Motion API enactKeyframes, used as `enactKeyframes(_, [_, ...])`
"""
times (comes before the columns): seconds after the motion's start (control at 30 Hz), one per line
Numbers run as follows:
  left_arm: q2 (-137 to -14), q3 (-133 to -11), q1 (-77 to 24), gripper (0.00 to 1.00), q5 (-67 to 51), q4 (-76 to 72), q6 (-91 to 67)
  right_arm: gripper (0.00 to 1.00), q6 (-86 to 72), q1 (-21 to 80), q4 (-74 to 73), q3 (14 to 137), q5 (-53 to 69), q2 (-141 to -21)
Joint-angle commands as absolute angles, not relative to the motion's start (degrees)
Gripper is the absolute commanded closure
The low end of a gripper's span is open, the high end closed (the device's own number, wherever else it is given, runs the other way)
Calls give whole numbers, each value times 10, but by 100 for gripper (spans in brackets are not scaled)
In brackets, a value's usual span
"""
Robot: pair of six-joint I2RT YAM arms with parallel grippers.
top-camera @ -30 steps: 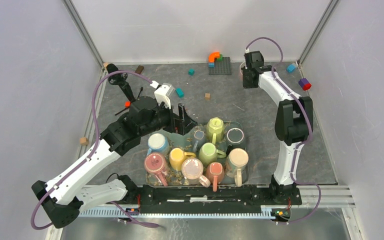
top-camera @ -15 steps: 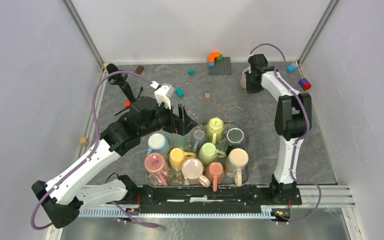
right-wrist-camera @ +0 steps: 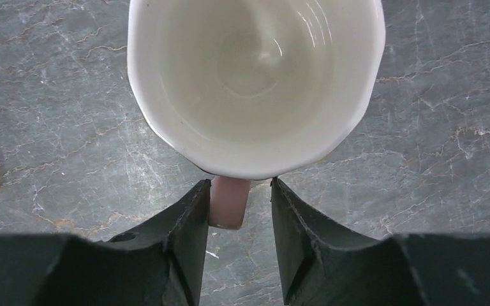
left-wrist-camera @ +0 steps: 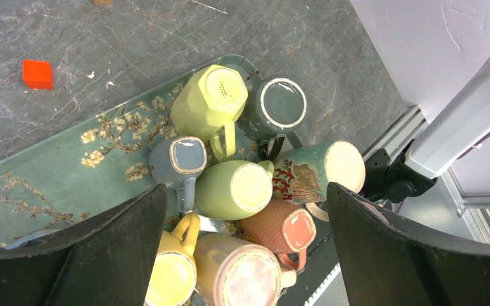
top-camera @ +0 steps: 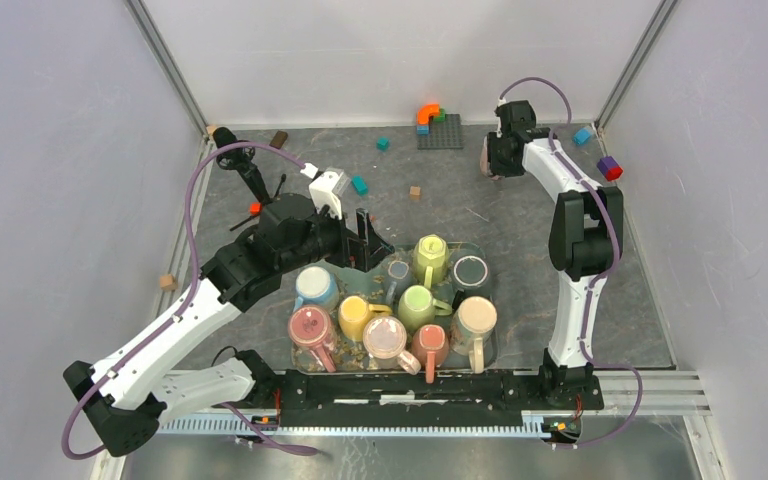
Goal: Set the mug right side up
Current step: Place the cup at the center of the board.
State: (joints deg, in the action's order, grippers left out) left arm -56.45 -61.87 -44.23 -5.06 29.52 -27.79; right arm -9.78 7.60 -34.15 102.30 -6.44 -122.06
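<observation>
A pink mug (right-wrist-camera: 255, 83) with a white inside stands upright, mouth up, on the grey table at the far right; the top view shows only a sliver of it (top-camera: 486, 162) beside the wrist. My right gripper (right-wrist-camera: 239, 185) straddles its pink handle (right-wrist-camera: 228, 204); the jaws are open, with a gap on the right side. My left gripper (left-wrist-camera: 245, 191) hangs wide open and empty above several upside-down mugs (left-wrist-camera: 233, 189) crowded on a teal flowered tray (left-wrist-camera: 70, 172).
A grey baseplate (top-camera: 440, 132) with orange and green bricks lies at the back. Loose blocks are scattered about: blue (top-camera: 582, 135), purple (top-camera: 610, 168), teal (top-camera: 360, 185), brown (top-camera: 415, 192) and orange (left-wrist-camera: 37, 73). A black brush (top-camera: 245, 168) lies at the back left.
The right gripper's jaws have parted from the mug's handle, and its wrist has shifted slightly by the mug. The left arm has not moved.
</observation>
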Motion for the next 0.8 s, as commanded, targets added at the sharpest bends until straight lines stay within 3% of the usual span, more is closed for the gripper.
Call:
enactKeyframes(0.0, [-560, -620, -443, 0, -57, 287, -271, 53, -95, 76, -334, 1047, -61, -1216])
enactKeyframes(0.17, [-566, -619, -443, 0, -59, 284, -273, 43, -99, 75, -330, 1025, -66, -1190])
enactKeyframes(0.47, [-605, -625, -443, 0, -50, 295, -272, 17, -114, 75, -236, 851, -67, -1027])
enactKeyframes(0.77, [-635, -613, -443, 0, -24, 334, -267, 8, -125, 80, -169, 690, -43, -859])
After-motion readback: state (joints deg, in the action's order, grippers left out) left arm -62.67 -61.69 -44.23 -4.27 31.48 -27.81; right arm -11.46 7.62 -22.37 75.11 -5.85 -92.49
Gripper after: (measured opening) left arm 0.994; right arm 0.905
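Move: The right hand's half-open fingers straddle the pink mug's handle; the mug's middle lies about 6 cm straight ahead and 2 cm lower. The tan block is some 22 cm left and 2 cm back, the green board about 17 cm left and 18 cm ahead, both roughly 6 cm lower. From the left hand, the pink mug lies some 32 cm ahead, 30 cm right and 21 cm down. Right fingers open wide off the handle, hand rising and backing some 8 cm each; left sinks 4 cm. ##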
